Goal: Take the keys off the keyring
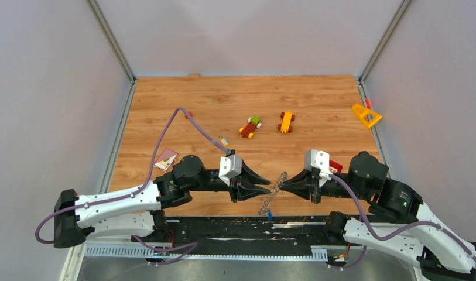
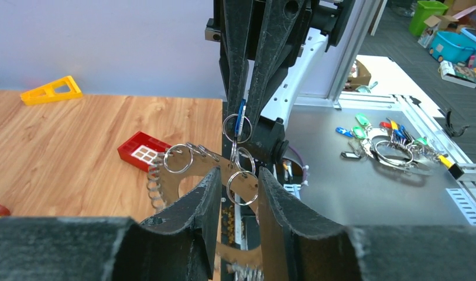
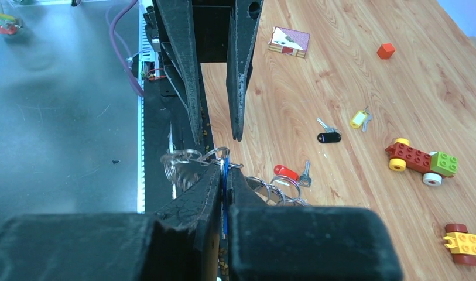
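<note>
The keyring (image 1: 273, 192) hangs between my two grippers near the table's front edge; its flat silver band and toothed rim (image 2: 165, 178) show in the left wrist view. My left gripper (image 2: 238, 175) is closing on it, with the band and a small split ring (image 2: 242, 187) between its pads. My right gripper (image 3: 225, 170) is shut on a blue key (image 3: 225, 175) that still hangs from the split rings (image 2: 241, 112). A red key (image 3: 288, 173) lies by more rings. A black key (image 3: 329, 137) and a yellow key (image 3: 358, 119) lie loose on the wood.
Two toy block vehicles (image 1: 250, 126) (image 1: 286, 122) stand mid-table. A yellow triangle (image 1: 366, 115) is at the far right, a red block (image 2: 143, 150) by the right arm, and a pink card block (image 1: 165, 158) by the left arm. More key bunches (image 2: 393, 146) lie off the table.
</note>
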Motion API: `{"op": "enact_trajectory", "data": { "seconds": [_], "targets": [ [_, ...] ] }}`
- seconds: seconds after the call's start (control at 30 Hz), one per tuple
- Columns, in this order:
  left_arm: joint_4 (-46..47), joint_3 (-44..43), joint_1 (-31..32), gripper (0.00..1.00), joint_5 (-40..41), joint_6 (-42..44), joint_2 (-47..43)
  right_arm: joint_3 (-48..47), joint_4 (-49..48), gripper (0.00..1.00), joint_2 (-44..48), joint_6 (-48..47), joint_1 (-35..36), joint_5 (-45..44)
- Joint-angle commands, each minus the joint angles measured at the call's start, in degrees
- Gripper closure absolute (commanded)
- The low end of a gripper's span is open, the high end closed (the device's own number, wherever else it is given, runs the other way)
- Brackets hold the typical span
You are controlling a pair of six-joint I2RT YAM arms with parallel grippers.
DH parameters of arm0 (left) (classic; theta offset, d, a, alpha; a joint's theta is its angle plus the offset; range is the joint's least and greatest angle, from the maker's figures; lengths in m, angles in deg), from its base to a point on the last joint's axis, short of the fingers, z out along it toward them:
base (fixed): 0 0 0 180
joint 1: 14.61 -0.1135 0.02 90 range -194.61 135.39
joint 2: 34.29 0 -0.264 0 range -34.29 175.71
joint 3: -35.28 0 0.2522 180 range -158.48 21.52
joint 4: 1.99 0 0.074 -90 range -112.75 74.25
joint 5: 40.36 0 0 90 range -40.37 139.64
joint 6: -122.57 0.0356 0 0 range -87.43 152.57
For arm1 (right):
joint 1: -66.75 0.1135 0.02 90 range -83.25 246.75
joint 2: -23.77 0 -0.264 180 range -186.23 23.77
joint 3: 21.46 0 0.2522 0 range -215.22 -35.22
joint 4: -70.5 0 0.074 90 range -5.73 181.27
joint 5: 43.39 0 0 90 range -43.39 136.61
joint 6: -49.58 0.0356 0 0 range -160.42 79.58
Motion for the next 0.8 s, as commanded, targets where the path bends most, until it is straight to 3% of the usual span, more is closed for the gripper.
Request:
{"op": "enact_trajectory", "data": {
  "seconds": [0.0,0.4,0.57,0.7,0.77],
  "targets": [
    [3.23,-2.74,0.05,0.65,-1.05,-0.64,1.20,-0.62,-5.91,1.00,0.43,0.19,-0.14,1.38],
    [2.52,-5.42,0.32,0.70,-1.22,-0.09,4.73,-0.52,-6.97,1.00,-0.40,0.14,-0.14,2.56],
    [2.28,-6.21,0.32,0.81,-1.64,0.00,5.93,-0.69,-7.28,1.00,-0.56,0.11,-0.14,2.91],
    [0.85,-7.01,0.32,1.00,-1.51,0.52,6.42,-1.22,-6.75,1.00,-0.62,-0.20,-0.14,2.64],
    [-0.77,-7.36,0.36,1.00,-1.17,1.21,6.22,-1.58,-6.02,1.00,-0.45,-0.47,-0.14,2.03]
  ]
}}
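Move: The small split ring that joins the blue tag to the big keyring lies about 3 cm to my left hand's right, at the same height and straight across, and about 2 cm to the left of my right hand. The blue tag, already held in my right fingers, is about 4 cm to the right of my left hand and a shade higher. The big keyring hangs tilted below, its middle some 2 cm right of my left hand, 2 cm back and 5 cm down. I bring my left hand about 2 cm to the right, straight at my right fingertips, with its half-open fingers either side of the hanging split ring, then shut them fully as it comes to rest and pinch the ring right beside the blue tag. My right hand keeps its grip on the tag and eases only about half a centimetre up and to the left. ##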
